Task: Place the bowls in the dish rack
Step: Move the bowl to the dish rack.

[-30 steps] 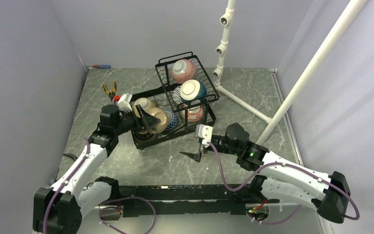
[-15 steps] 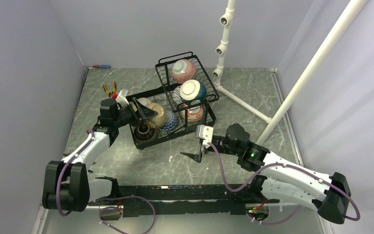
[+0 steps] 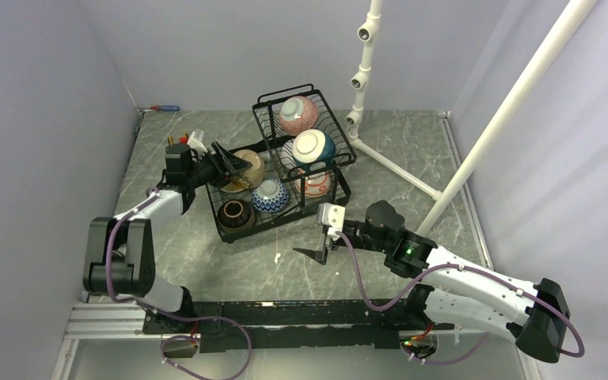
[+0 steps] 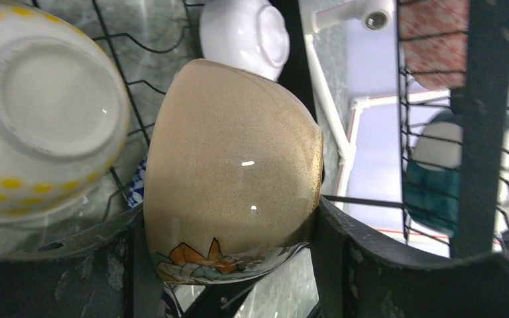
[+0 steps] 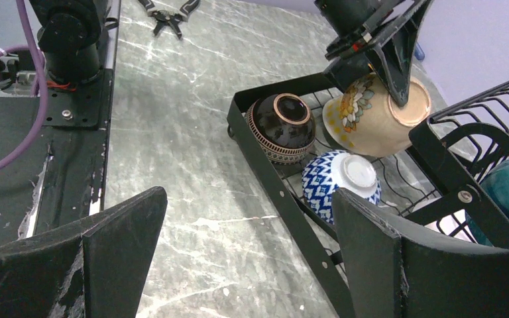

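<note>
My left gripper (image 3: 232, 163) is shut on a tan bowl (image 3: 248, 167) with an orange flower pattern, held on its side above the back left of the dish rack (image 3: 339, 188). In the left wrist view the jaws (image 4: 228, 218) clamp the tan bowl (image 4: 232, 152) at its rim. A yellow-dotted bowl (image 4: 40, 112) lies beside it. A dark brown bowl (image 3: 236, 214), a blue-patterned bowl (image 3: 271, 195) and a red-patterned bowl (image 3: 314, 184) sit in the base. A teal-and-white bowl (image 3: 313, 146) and a pink bowl (image 3: 298, 113) sit in the raised basket. My right gripper (image 3: 317, 252) is open and holds nothing, in front of the rack.
A white pipe stand (image 3: 360, 79) rises behind the rack, and a slanted white pipe (image 3: 507, 103) crosses on the right. Pliers (image 5: 169, 13) lie on the marble table left of the rack. A red-handled tool (image 3: 165, 108) lies at the back wall.
The left arm has swung back, carrying the tan bowl from the front middle of the rack's base toward its back left. The right arm has not moved.
</note>
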You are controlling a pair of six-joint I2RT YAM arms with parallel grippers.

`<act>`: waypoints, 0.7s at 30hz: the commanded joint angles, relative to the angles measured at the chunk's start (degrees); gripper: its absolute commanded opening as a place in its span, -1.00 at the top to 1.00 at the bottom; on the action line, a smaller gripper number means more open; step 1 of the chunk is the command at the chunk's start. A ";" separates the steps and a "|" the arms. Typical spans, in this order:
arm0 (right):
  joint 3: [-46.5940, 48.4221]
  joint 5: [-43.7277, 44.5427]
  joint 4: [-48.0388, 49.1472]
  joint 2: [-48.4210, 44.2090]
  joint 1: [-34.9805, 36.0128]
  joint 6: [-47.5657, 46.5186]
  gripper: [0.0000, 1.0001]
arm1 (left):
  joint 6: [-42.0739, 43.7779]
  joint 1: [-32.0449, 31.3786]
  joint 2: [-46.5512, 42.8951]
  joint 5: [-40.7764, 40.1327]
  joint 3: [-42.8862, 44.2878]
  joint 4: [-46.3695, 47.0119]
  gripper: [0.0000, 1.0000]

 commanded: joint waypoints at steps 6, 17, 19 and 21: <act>-0.44 0.85 0.70 -1.24 0.15 -0.77 -0.99 | 1.01 0.11 9.37 1.65 12.26 2.83 0.95; 0.24 0.56 0.17 -0.36 0.21 -1.03 -0.99 | 8.91 -3.05 13.79 -5.76 20.08 -10.39 0.95; 0.35 0.55 -0.10 -0.21 0.16 -1.03 -0.99 | 9.83 -3.59 14.36 -5.81 20.64 -11.54 0.95; 0.50 0.61 -0.26 -0.18 0.23 -1.03 -0.99 | 9.45 -3.87 14.88 -5.40 20.38 -11.24 0.95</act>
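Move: Over the left end of the lower rack, the left hand already holds the tan flowered bowl; its place in the rack lies about 8 cm ahead, 5 cm to the right and some 7 cm below. The yellow-dotted bowl sits about 1 cm ahead, 2 cm left and 8 cm below; the blue patterned bowl about 3 cm back and 8 cm right; the white bowl 6 cm ahead and 11 cm right. From the right hand, that place is roughly 24 cm ahead, 13 cm left. Carrying the tan bowl forward about 6 cm across the yellow-dotted bowl towards the gap beyond the blue patterned one, the left hand dips, levels briefly, then sinks again and eases slightly back and right, ending about 3 cm lower. Late on, the wrist rolls some 10 degrees with its left side rising and tips a little down; the fingers keep their hold. ##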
